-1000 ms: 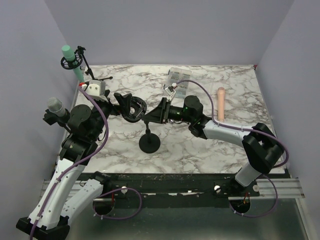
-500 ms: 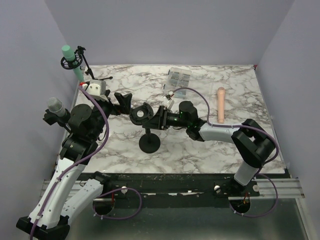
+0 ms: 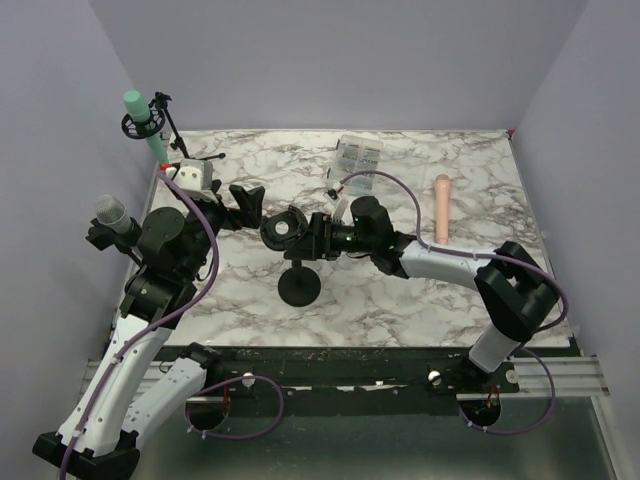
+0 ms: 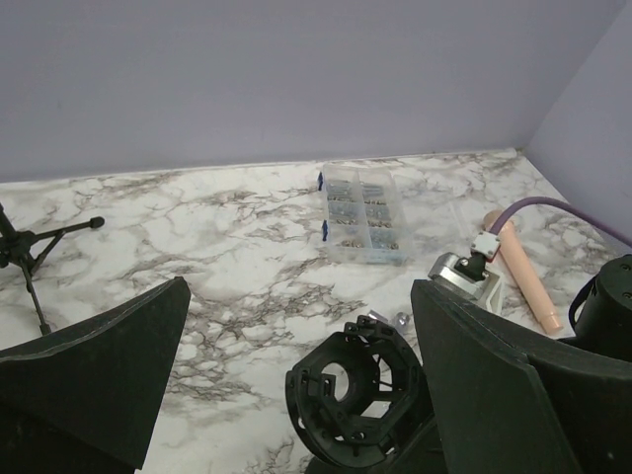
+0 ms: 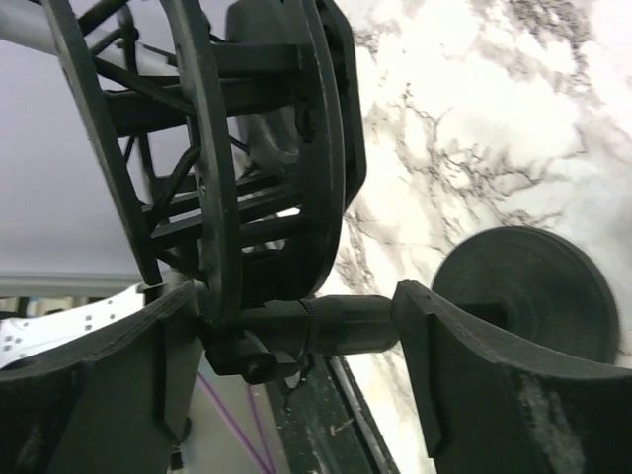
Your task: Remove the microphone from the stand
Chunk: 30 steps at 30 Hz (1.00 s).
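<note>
A black stand with a round base carries an empty ring-shaped shock mount; I see straight through its hole in the left wrist view. A peach microphone lies flat on the marble at the right, apart from the stand, and also shows in the left wrist view. My right gripper is open, its fingers close on either side of the neck under the mount, with the base behind. My left gripper is open and empty, just left of the mount.
A clear parts box sits at the back centre. A green microphone stands in a tripod stand at the back left corner. A grey microphone sits beside the left arm. Purple walls close the table in.
My right gripper has moved down and come around the stand's neck. The mount has shifted away from the left gripper, towards the right. The left arm has barely moved.
</note>
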Motion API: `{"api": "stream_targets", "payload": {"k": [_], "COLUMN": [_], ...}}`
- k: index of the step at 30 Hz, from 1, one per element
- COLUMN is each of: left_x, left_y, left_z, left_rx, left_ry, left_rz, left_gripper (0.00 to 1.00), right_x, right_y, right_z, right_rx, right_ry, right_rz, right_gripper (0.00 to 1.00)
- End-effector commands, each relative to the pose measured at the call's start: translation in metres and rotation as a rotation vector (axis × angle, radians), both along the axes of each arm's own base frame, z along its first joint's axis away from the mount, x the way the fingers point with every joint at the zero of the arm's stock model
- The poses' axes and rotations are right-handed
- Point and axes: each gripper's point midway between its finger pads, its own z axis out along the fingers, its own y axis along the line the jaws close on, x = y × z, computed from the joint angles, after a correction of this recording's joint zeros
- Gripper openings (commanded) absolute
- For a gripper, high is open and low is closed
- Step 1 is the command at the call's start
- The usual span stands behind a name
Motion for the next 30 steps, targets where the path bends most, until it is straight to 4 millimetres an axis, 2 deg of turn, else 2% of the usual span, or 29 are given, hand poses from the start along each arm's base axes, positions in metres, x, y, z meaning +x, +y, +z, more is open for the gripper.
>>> {"api": "stream_targets", "payload": {"k": [1,7,10,12,19,22,26,30], "left_x": [-0.003,-0.001,0.000,0.000,0.006,0.006,0.001,-0.015], "left_y": [-0.001,-0.001,-0.001,-0.001,-0.002,0.000,0.008,0.006], "left_z": [0.008,0.007,0.006,0.005,-0.003,-0.004,0.002,0.012], "left_rx": [-0.013,-0.010,-0.007,-0.006,0.007,0.018,0.003,-0.018], "left_ry": [-0.012,-0.008,-0.005,-0.005,0.016,0.011,0.008,0.062], "left_rz": [-0.013,-0.011,-0.009,-0.006,-0.004,0.008,0.052,0.012], "left_gripper": [0.99,0.99,0.99,0.99,0.98,0.99,0.99,0.98], "right_x": [0.000,0.001,-0.004,-0.009,-0.029,-0.031,-0.025,-0.022], "right_y": [-0.024,-0.032,-0.034,-0.033,-0.024,-0.024,-0.030,-0.042], "right_z": [-0.032,-0.014,-0.009,-0.004,0.021,0.032,0.037,0.054], "right_rx": [-0.204,-0.201,-0.173,-0.142,-0.083,-0.085,-0.141,-0.157], "right_ry": [-0.015,-0.100,-0.127,-0.143,-0.247,-0.286,-0.293,-0.312], "right_rz": [-0.047,-0.065,-0.055,-0.037,0.010,0.012,-0.019,-0.070], "right_gripper": [0.86,0.93,0.94,1.00,1.00,1.00,1.00,1.00]}}
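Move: The microphone stand's neck is between my right fingers, about 2 cm left of the hand point, level with it in depth and height. Its empty ring holder sits some 5 cm left, 3 cm ahead and 5 cm above the hand, its round base about 3 cm left and 14 cm below. A silver clamp lies roughly 13 cm ahead, 8 cm right and 15 cm down. From my left hand, the neck is about 10 cm right, 2 cm back and 20 cm below. I spread my already parting right fingers fully around the stand's neck and ease the hand about 3 cm to the right. Then I draw back some 3 cm and finally rise about 3 cm, backing off from the neck while the hand rolls some 15 degrees about the line of its fingers, its forward side lifting. ##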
